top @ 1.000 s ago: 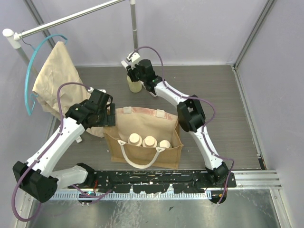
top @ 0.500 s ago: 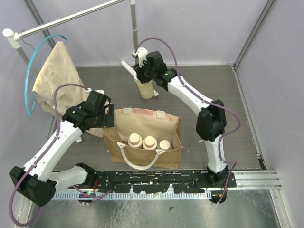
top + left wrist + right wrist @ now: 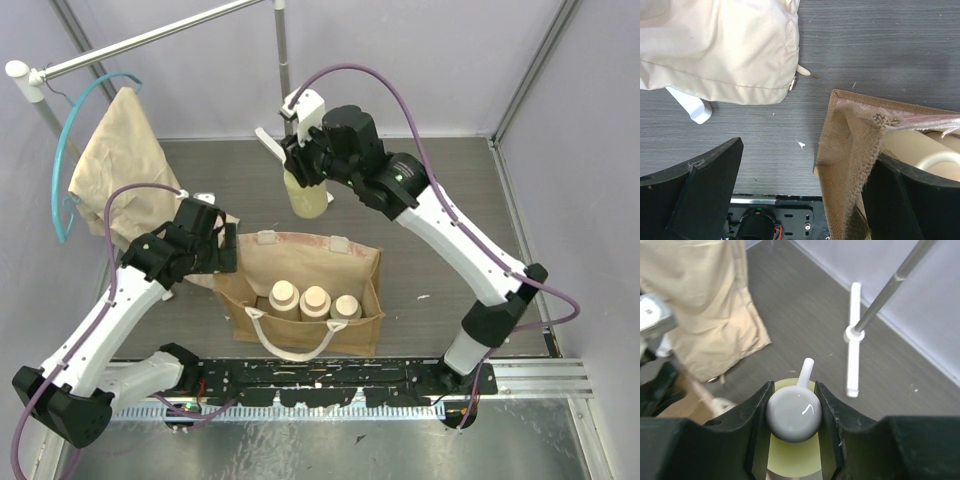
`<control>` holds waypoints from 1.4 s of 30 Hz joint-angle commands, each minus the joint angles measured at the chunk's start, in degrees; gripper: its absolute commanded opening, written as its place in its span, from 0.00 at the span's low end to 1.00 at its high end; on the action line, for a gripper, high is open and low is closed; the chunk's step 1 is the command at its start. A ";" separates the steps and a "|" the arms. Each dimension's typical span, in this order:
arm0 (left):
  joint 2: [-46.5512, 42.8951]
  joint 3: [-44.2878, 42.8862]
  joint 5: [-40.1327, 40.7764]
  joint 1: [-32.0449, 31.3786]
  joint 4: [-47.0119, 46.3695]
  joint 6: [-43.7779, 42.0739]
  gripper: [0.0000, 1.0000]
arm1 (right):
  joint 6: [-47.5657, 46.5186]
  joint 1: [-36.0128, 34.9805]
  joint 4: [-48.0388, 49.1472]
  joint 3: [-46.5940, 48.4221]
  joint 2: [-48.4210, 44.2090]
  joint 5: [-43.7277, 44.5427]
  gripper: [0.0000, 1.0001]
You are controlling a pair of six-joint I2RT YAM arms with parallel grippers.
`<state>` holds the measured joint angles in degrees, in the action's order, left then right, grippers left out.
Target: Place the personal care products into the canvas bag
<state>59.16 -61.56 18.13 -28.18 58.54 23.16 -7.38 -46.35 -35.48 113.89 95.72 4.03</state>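
Note:
My right gripper (image 3: 303, 165) is shut on the white pump top (image 3: 793, 415) of the yellow-green bottle (image 3: 308, 195), which hangs in the air above the table, behind the canvas bag (image 3: 300, 258). Three bottles with cream caps (image 3: 315, 298) stand upright in a row inside the bag. My left gripper (image 3: 222, 255) sits at the bag's left end with its jaws wide apart. In the left wrist view the bag's woven rim (image 3: 855, 150) lies against the right finger (image 3: 910, 200), and a cream bottle (image 3: 925, 145) shows inside the bag.
A limp beige cloth (image 3: 115, 160) on a blue hanger (image 3: 65, 150) droops from the rack at the far left, its hem near the bag (image 3: 720, 45). The rack's pole (image 3: 281, 50) and white foot (image 3: 854, 340) stand behind the lifted bottle. A black rail (image 3: 320, 375) runs along the near edge.
The right arm has lifted the pump bottle off the table at the back and carried it nearer, towards the bag. The left arm has drawn back slightly at the bag's left end.

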 commanded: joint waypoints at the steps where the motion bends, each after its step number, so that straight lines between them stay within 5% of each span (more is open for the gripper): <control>1: -1.13 1.29 -0.28 0.06 0.77 -1.60 0.98 | 5.81 -2.97 -0.22 1.37 -10.60 2.55 0.01; 6: -0.42 1.22 -1.25 0.05 0.58 -2.33 0.98 | 9.92 -7.44 -4.69 -2.63 -15.05 3.03 0.01; 19: -0.61 0.57 -2.02 0.04 0.55 -3.87 0.98 | 15.70 -17.34 5.82 -24.72 -22.09 -0.25 0.01; 42: -1.28 0.67 -2.92 0.06 0.40 -3.99 0.98 | 23.20 -22.74 15.46 -27.65 -17.44 -12.38 0.01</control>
<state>58.89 -61.56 15.27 -28.18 58.35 19.92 12.16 -68.73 -33.45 85.58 81.38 -4.60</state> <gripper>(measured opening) 0.979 0.413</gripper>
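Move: The right hand already holds the pump bottle high above the table; the middle of the canvas bag lies about 21 cm back towards the base, 3 cm to its left and 29 cm below. Inside stand three capped bottles in a row, about 19 cm back and 31 cm below: one 5 cm left, one 1 cm right, one 7 cm right. From the left hand, the bag's middle is some 6 cm back, 13 cm right and 8 cm down. Back towards the base, fast at first and then slowing, the right hand carries the pump bottle about 22 cm to the bag's mouth. It drifts slightly right, then swings left as it sinks some 10 cm below its start, tipping the fingers about 25 degrees further down and turning them counter-clockwise. The grip on the neck stays shut; the left hand waits open at the bag's left rim. ##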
